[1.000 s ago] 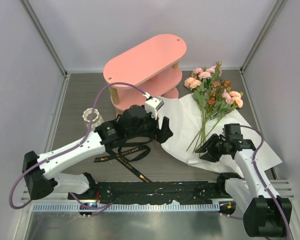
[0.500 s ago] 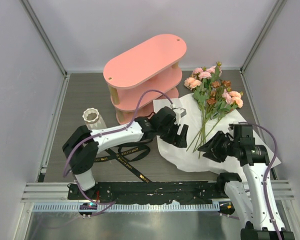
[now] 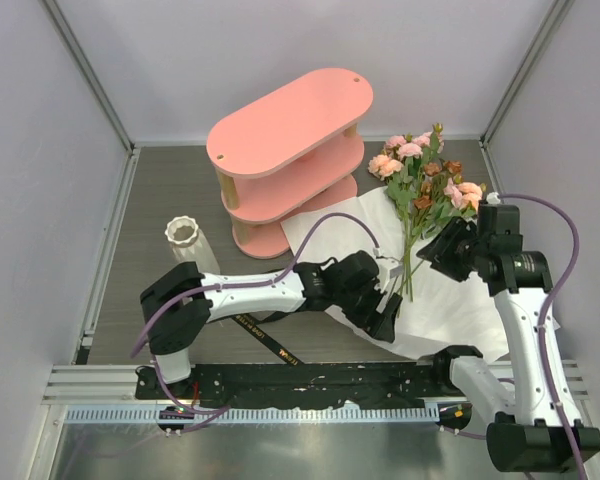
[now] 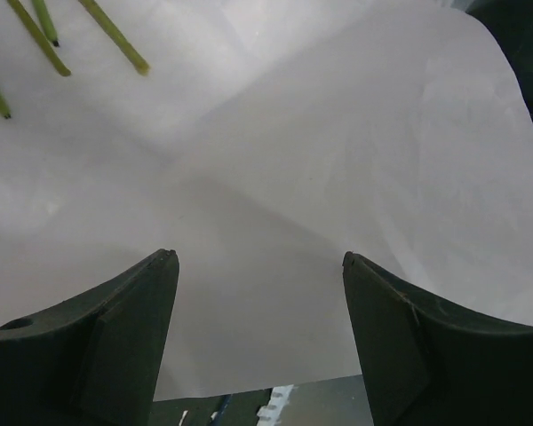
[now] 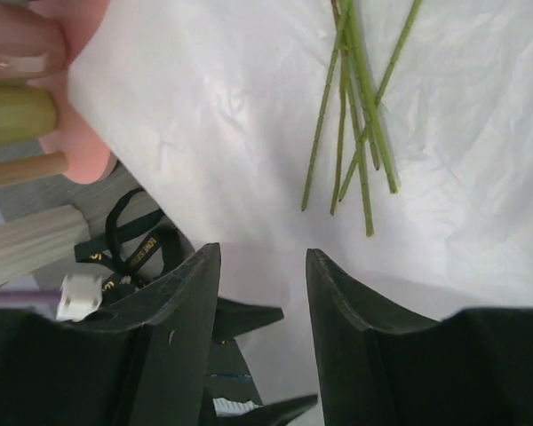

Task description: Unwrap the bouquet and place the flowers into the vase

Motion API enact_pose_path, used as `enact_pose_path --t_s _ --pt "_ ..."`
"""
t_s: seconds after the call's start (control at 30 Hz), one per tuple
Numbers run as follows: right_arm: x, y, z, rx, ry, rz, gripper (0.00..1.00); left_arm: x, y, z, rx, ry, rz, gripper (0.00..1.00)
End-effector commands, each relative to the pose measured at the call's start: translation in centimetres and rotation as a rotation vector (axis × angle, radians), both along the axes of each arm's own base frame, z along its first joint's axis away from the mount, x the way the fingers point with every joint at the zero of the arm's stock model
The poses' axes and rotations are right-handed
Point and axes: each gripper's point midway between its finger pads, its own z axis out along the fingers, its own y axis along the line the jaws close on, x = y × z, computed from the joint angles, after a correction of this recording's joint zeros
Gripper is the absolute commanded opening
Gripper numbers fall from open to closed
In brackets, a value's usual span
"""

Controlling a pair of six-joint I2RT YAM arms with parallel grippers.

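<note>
The bouquet lies unwrapped. Its flowers (image 3: 425, 180), pink, peach and brown roses, rest on the flattened white paper (image 3: 455, 305), with the green stems (image 3: 407, 265) (image 5: 360, 133) pointing toward the near edge. The white ribbed vase (image 3: 183, 234) stands apart at the left. My left gripper (image 3: 388, 320) (image 4: 259, 257) hovers open over the paper's near part, just below the stem ends (image 4: 115, 35), with nothing between its fingers. My right gripper (image 3: 430, 252) (image 5: 263, 253) is open and empty above the paper, right of the stems.
The pink oval three-tier shelf (image 3: 290, 140) stands at the back centre, touching the paper's far left corner. The loose black ribbon (image 3: 270, 340) (image 5: 133, 248) lies on the table under my left arm. Grey walls close in the left, right and back sides.
My left arm swung right and nearer, from beside the shelf onto the paper's near part, its jaws narrowing slightly. My right arm pulled back and up toward the stems.
</note>
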Motion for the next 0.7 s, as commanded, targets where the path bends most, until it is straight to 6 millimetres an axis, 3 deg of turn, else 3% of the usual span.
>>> enact_pose_path --t_s 0.0,0.03,0.07,0.17,0.23,0.43,0.53,0.67 --pt "3.1 -0.7 -3.3 -0.019 0.007 -0.04 0.48 -0.9 -0.1 1.2 -0.066 0.025 -0.007 0.79" --pt "3.2 -0.8 -4.9 -0.015 0.037 -0.06 0.48 -1.1 0.0 1.1 -0.066 0.04 -0.011 0.79" --pt "4.4 -0.7 -5.5 0.007 0.04 -0.086 0.48 -1.6 0.0 0.8 -0.064 0.05 -0.018 0.79" --pt "5.6 0.0 -7.6 0.066 0.089 -0.108 0.46 -2.8 0.3 0.4 -0.06 0.06 -0.03 0.79" --pt "5.2 0.0 -9.1 0.078 0.133 -0.133 0.45 -3.1 0.7 0.5 -0.057 0.056 -0.029 0.79" --pt "6.1 -2.5 -12.0 0.009 0.016 -0.272 0.45 -3.2 1.8 -0.2 -0.04 0.038 -0.022 0.79" --pt "7.5 -3.8 -12.3 -0.032 -0.034 -0.334 0.45 -2.7 1.8 0.6 -0.033 0.007 -0.024 0.79" --pt "9.8 -5.3 -12.2 -0.09 -0.052 -0.388 0.45 -1.1 2.0 4.5 -0.071 -0.1 -0.001 0.82"
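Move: The flower stems I mean to grip cross about 8 cm ahead of my right hand, roughly 1 cm to its right and some 20 cm below it. Their cut ends lie about 3 cm ahead, straight in line, also 20 cm down; the flower heads are some 32 cm ahead, 8 cm right and 17 cm lower. From my left hand, those stems are about 18 cm ahead, 4 cm right and 10 cm below. I drop my right hand nearly 15 cm towards the stems on the open paper, easing about 5 cm forward and a little to the right late on, turning the wrist some 15 degrees clockwise with its fingers still half open. Meanwhile my wide-open left hand draws a few centimetres back, left and down, away from the stems, then lifts slightly. ##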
